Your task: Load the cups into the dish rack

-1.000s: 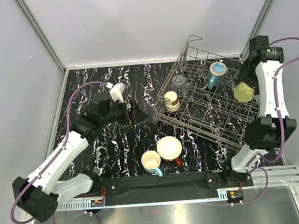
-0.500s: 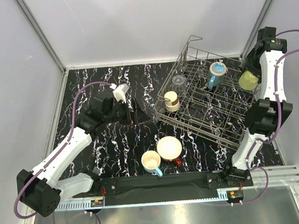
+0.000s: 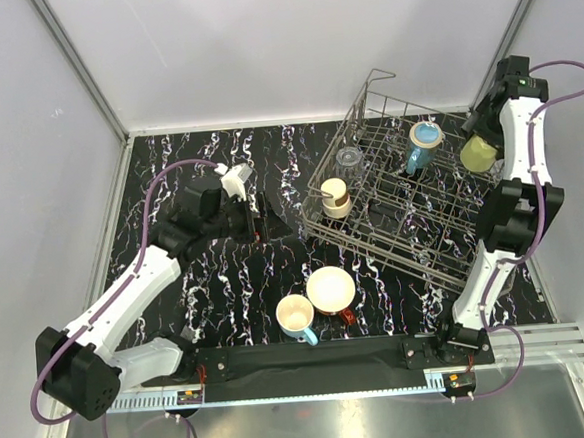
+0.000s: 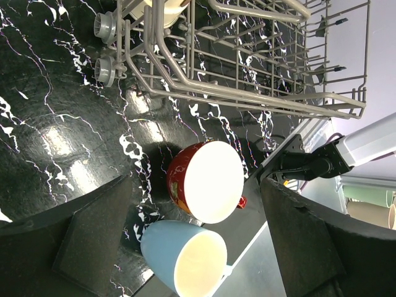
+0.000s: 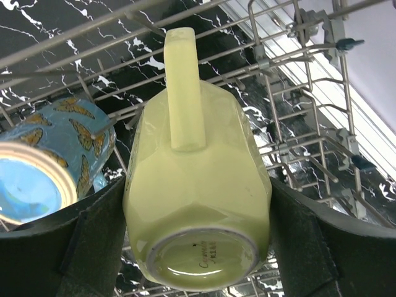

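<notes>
The grey wire dish rack point(image 3: 411, 261) stands at the back right. In it are a teal butterfly cup point(image 3: 424, 142), a clear tumbler point(image 3: 349, 161) and a cream-brown cup point(image 3: 336, 197). My right gripper point(image 3: 479, 144) is shut on a yellow-green mug point(image 3: 477, 153) above the rack's far right corner. In the right wrist view the mug point(image 5: 198, 185) shows base and handle toward the camera, with rack wires point(image 5: 297, 124) beyond it. My left gripper point(image 3: 258, 221) hangs open and empty, left of the rack. A red mug point(image 4: 207, 179) and a light-blue mug point(image 4: 182, 257) stand on the table ahead of it.
The red mug point(image 3: 330, 289) and light-blue mug point(image 3: 296, 317) stand side by side, close to the black bar point(image 3: 312, 358) at the table's near edge. Grey walls close in the table on both sides and at the back.
My right arm has lowered the yellow-green mug and carried it toward the rack's back right corner. My left gripper has sunk slightly, still open.
</notes>
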### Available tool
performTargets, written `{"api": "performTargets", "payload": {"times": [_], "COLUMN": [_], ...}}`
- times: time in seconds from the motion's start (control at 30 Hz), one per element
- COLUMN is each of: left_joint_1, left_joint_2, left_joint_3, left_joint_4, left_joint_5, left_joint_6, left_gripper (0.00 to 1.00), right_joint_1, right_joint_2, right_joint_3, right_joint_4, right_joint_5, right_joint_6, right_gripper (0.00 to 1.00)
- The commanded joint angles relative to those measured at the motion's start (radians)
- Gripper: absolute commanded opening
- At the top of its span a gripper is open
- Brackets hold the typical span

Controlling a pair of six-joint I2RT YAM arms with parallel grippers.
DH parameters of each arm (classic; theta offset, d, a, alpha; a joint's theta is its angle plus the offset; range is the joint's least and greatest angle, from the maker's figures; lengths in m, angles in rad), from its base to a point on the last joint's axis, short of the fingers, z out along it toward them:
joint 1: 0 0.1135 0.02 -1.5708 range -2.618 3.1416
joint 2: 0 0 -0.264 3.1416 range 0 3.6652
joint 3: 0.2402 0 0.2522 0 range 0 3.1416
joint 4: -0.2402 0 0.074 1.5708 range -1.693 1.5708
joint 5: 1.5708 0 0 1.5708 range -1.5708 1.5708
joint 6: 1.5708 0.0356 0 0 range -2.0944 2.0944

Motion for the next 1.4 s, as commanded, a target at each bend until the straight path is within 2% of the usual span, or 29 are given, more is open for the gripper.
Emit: {"api": "performTargets", "payload": {"times": [0.0,0.37,0.8,0.97,1.0,1.07,1.1,1.2,1.23,1.37], "left_joint_1": [0.009,0.012,0.013,0.013,0.013,0.013,0.013,0.013,0.013,0.013], "left_joint_2": [0.005,0.01,0.012,0.015,0.013,0.013,0.013,0.013,0.012,0.01], "left_joint_3": [0.011,0.008,0.008,0.005,0.004,0.004,0.004,0.004,0.004,0.001], "left_joint_4": [0.031,0.033,0.034,0.037,0.037,0.037,0.037,0.04,0.039,0.042], "left_joint_5": [0.035,0.043,0.051,0.051,0.051,0.051,0.051,0.051,0.049,0.049], "left_joint_6": [-0.001,0.001,-0.001,-0.002,-0.002,-0.002,-0.002,-0.002,-0.001,-0.001], "left_gripper": [0.9,0.89,0.89,0.9,0.9,0.89,0.89,0.9,0.89,0.9], "right_joint_1": [-0.003,-0.003,-0.003,-0.003,-0.003,-0.003,-0.003,-0.003,-0.003,-0.003], "right_joint_2": [-0.009,0.048,0.072,0.086,0.088,0.091,0.091,0.088,0.085,0.046], "right_joint_3": [0.034,0.028,-0.102,-0.13,-0.131,-0.135,-0.135,-0.136,-0.136,-0.161], "right_joint_4": [0.1,0.116,0.185,0.196,0.196,0.197,0.197,0.183,0.18,0.179], "right_joint_5": [0.0,0.026,0.009,0.003,0.005,0.005,0.005,0.011,0.014,0.008], "right_joint_6": [-0.007,-0.006,-0.014,-0.011,-0.011,-0.011,-0.011,-0.011,-0.011,-0.012], "right_gripper": [0.0,0.0,0.01,0.21,0.28,0.37,0.47,0.61,0.72,0.87]}}
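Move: The right hand holds the green cup, its handle uppermost, over the far right part of the dish rack; the free spot it is taken to lies some 9 cm below, about 2 cm ahead and 1 cm to the right. The blue mug in the rack stands roughly 8 cm ahead and 10 cm left, some 10 cm lower; the clear glass is about 30 cm left and 3 cm ahead, also 10 cm lower. From the left hand the spot is some 47 cm right, 21 cm ahead and 11 cm below. The right hand keeps its grip across the sides of the green cup and, after easing about 2 cm forward, lowers it nearly straight down by roughly 8 cm into the free space between the wire prongs, to the right of and behind the blue mug. The descent is quickest in its middle and slows to a creep near the bottom, with the wrist almost unturned (tipping less than 5 degrees) and the fingers still closed on the cup; whether the cup already rests on the wires can't be seen. ##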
